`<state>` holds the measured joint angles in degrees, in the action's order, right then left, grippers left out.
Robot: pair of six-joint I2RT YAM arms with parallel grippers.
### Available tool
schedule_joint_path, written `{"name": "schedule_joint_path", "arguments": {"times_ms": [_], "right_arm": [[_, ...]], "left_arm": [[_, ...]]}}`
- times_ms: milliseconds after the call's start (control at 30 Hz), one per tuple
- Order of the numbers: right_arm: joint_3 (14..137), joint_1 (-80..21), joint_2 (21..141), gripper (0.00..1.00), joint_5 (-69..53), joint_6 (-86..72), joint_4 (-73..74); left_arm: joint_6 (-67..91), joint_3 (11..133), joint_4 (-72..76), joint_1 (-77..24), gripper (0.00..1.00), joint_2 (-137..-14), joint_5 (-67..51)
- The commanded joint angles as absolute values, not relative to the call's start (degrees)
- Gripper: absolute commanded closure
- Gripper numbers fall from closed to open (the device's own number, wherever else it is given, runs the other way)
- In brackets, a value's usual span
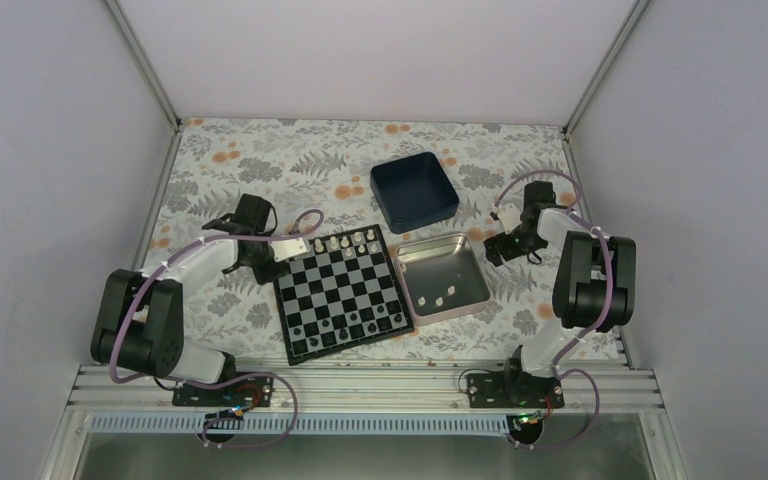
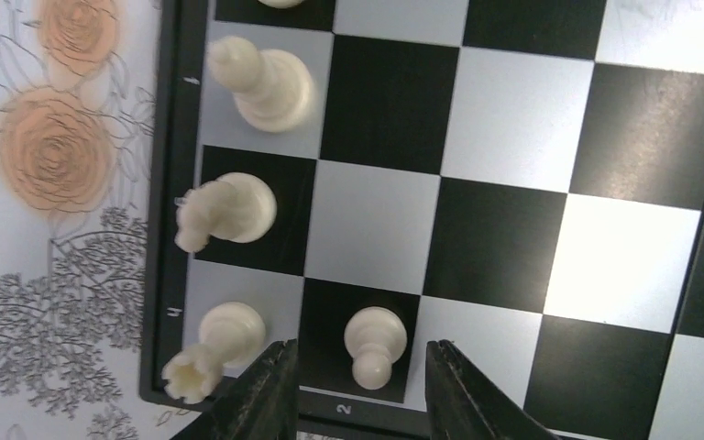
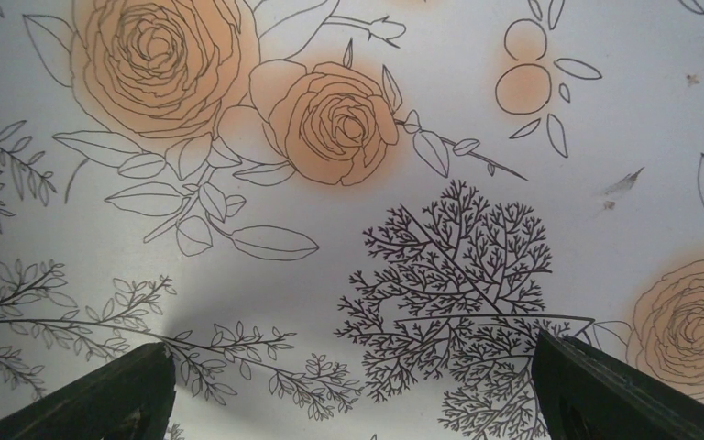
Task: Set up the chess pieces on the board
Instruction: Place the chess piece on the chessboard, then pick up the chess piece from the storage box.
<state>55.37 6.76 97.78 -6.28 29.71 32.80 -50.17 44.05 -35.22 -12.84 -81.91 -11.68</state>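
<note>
The board (image 1: 337, 290) lies flat between the arms, with cream-white chess pieces (image 1: 345, 240) along its far edge and black ones near the front. My left gripper (image 1: 295, 247) hovers over the board's far left corner. In the left wrist view a white pawn (image 2: 375, 344) stands on a black square between the open fingers (image 2: 266, 390) of the left gripper (image 2: 359, 371), with a gap on each side. Beside it stand a rook (image 2: 211, 348), a knight (image 2: 225, 209) and a bishop (image 2: 261, 81). My right gripper (image 1: 502, 246) (image 3: 353, 367) is wide open over the floral cloth, holding nothing.
A silver tin (image 1: 407, 292) right of the board holds a few loose white pieces (image 1: 438, 295). A dark blue square box (image 1: 413, 190) sits behind it. Floral cloth (image 3: 348, 128) covers the table, and white walls enclose it on three sides.
</note>
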Motion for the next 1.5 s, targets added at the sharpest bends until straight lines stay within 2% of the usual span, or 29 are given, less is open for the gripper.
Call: {"name": "schedule_joint_path", "arguments": {"times_ms": [0, 267, 467, 767, 900, 1267, 1467], "right_arm": [[55.14, 6.39, 98.18, 0.0, -5.91, 29.35, 32.47], [55.23, 6.41, 98.2, 0.0, -5.97, 29.36, 32.47], [55.45, 6.4, 98.29, 0.0, -6.32, 29.52, 32.61], [55.33, 6.41, 97.65, 0.0, -6.7, 29.47, 32.82], [55.34, 6.35, 97.65, 0.0, -7.28, 29.62, 32.97], [55.02, 6.37, 98.24, 0.0, -7.47, 29.82, 33.23], [55.08, 6.44, 98.96, 0.0, -8.02, 30.21, 33.32]], "left_arm": [[-50.42, 47.56, -36.9, -12.41, 0.64, -79.9, -11.86], [-51.45, 61.83, -52.08, -14.23, 0.64, -76.42, -20.18], [-46.33, 74.39, -56.33, -25.3, 0.62, -78.55, -19.51], [-41.24, 93.11, -54.53, -47.02, 0.62, -99.25, -18.27], [-42.64, 101.09, -55.33, -52.32, 0.62, -109.26, -19.45], [-47.81, 122.0, -66.22, -57.04, 0.63, -131.79, -24.96], [-50.61, 121.32, -70.62, -57.83, 0.67, -134.73, -24.96]]}}
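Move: The left hand, open around the white pawn just set on the board, has the middle of the three pieces left in the tray about 37 cm to its right and 7 cm back, some 3 cm lower. Of that middle piece, another lies about 4 cm to the left, level with it; the third stands about 3 cm to its right and 2 cm farther out. From the right hand the middle piece is roughly 15 cm left and 12 cm back. With no piece held, the left hand lifts off from around the pawn with its fingers staying partly open, rises some 19 cm and swings right about 36 cm across the board to the tray. It drifts back about 5 cm, turns some 45 degrees clockwise, then sinks about 15 cm towards the tray's middle piece, without reaching it. ##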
